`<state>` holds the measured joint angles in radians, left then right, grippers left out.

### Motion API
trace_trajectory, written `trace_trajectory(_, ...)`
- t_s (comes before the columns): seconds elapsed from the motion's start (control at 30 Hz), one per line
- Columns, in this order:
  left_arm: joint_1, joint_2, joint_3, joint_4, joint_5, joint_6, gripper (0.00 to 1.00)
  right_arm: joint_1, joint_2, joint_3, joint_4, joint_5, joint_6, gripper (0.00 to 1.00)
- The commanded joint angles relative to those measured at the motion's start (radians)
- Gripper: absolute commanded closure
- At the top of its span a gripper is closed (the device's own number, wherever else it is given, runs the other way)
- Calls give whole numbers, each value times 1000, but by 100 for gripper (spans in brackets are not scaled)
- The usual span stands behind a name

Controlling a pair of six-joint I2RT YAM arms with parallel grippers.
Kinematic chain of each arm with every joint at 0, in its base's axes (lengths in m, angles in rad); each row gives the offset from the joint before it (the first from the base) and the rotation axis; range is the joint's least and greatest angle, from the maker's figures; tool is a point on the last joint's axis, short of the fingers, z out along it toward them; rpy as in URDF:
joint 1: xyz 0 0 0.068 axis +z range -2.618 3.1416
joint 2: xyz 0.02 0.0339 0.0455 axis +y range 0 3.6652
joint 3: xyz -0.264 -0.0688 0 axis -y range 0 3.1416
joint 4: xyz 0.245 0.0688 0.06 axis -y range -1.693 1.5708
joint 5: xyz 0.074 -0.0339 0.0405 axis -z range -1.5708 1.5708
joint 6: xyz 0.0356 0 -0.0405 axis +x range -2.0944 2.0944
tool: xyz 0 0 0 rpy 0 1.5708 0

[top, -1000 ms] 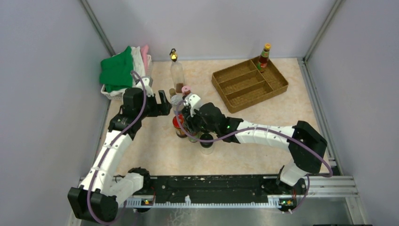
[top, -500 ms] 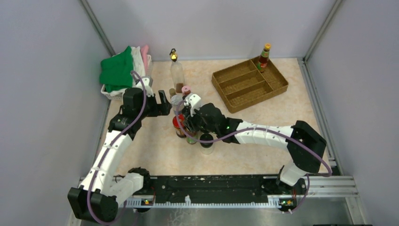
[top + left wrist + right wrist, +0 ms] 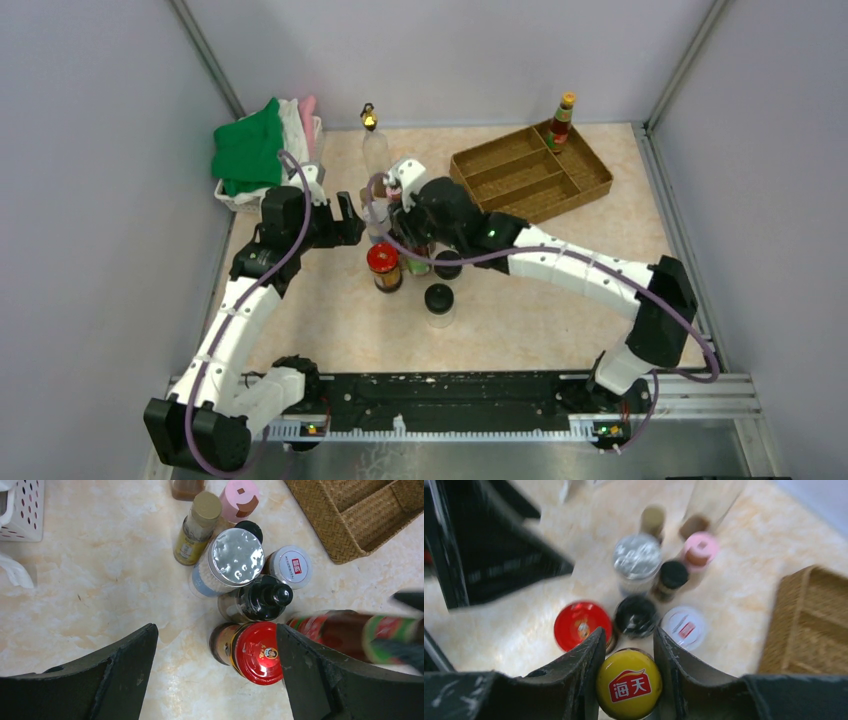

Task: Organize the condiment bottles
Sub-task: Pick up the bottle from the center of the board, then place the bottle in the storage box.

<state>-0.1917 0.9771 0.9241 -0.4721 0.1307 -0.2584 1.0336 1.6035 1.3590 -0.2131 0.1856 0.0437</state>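
The condiment bottles stand clustered mid-table: a red-capped jar (image 3: 384, 262) (image 3: 257, 652), a black-topped bottle (image 3: 265, 597), silver-capped (image 3: 235, 556), white-capped (image 3: 292, 566) and pink-capped (image 3: 239, 500) ones, and a tall clear gold-topped bottle (image 3: 372, 140) behind. A black-capped jar (image 3: 438, 299) stands apart, nearer the arms. My right gripper (image 3: 410, 212) (image 3: 629, 645) is shut on a yellow-capped bottle (image 3: 629, 690) with a red label (image 3: 345, 635), held above the cluster. My left gripper (image 3: 348, 222) (image 3: 215, 670) hangs wide open just left of the group, the red-capped jar close to its right finger.
A brown compartmented tray (image 3: 530, 180) sits at the back right with one red-and-yellow bottle (image 3: 562, 120) in its far corner. A white basket with a green cloth (image 3: 250, 150) stands at the back left. Grey walls close in three sides.
My right gripper closed on the yellow-capped bottle and has risen and moved toward the back with it, uncovering the red-capped jar. The left arm has stayed where it was.
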Motion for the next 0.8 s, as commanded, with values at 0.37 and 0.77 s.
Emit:
trace_trajectory(0.37, 1, -7, 30, 23, 8, 31, 7, -270, -84, 373, -14, 219, -159, 100)
trace_trajectory(0.77, 1, 33, 57, 23, 35, 49, 7, -756, 80, 361, 78, 248, 33, 100)
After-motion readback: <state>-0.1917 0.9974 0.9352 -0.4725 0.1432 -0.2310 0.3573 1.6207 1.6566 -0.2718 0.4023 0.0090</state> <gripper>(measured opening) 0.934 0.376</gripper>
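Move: Some 27 cm ahead and 27 cm to the right of the right hand, about 18 cm lower, lies the tray; the yellow-capped bottle already in it stands roughly 34 cm ahead, 33 cm right and 11 cm down. Near the start of the way, the black-lidded shaker is level with this hand and 7 cm right, the white-lidded jar 8 cm ahead and 2 cm right. From the left hand the tray is about 24 cm ahead, 40 cm right. Carrying the already lifted yellow-capped bottle in its kept grip, the right hand first climbs about 15 cm, easing forward and right out of the cluster, then sweeps fast to the right and forward towards the tray, sinking a few centimetres at the end. Overall it goes some 30 cm right, with the wrist turning about 50 degrees clockwise. ##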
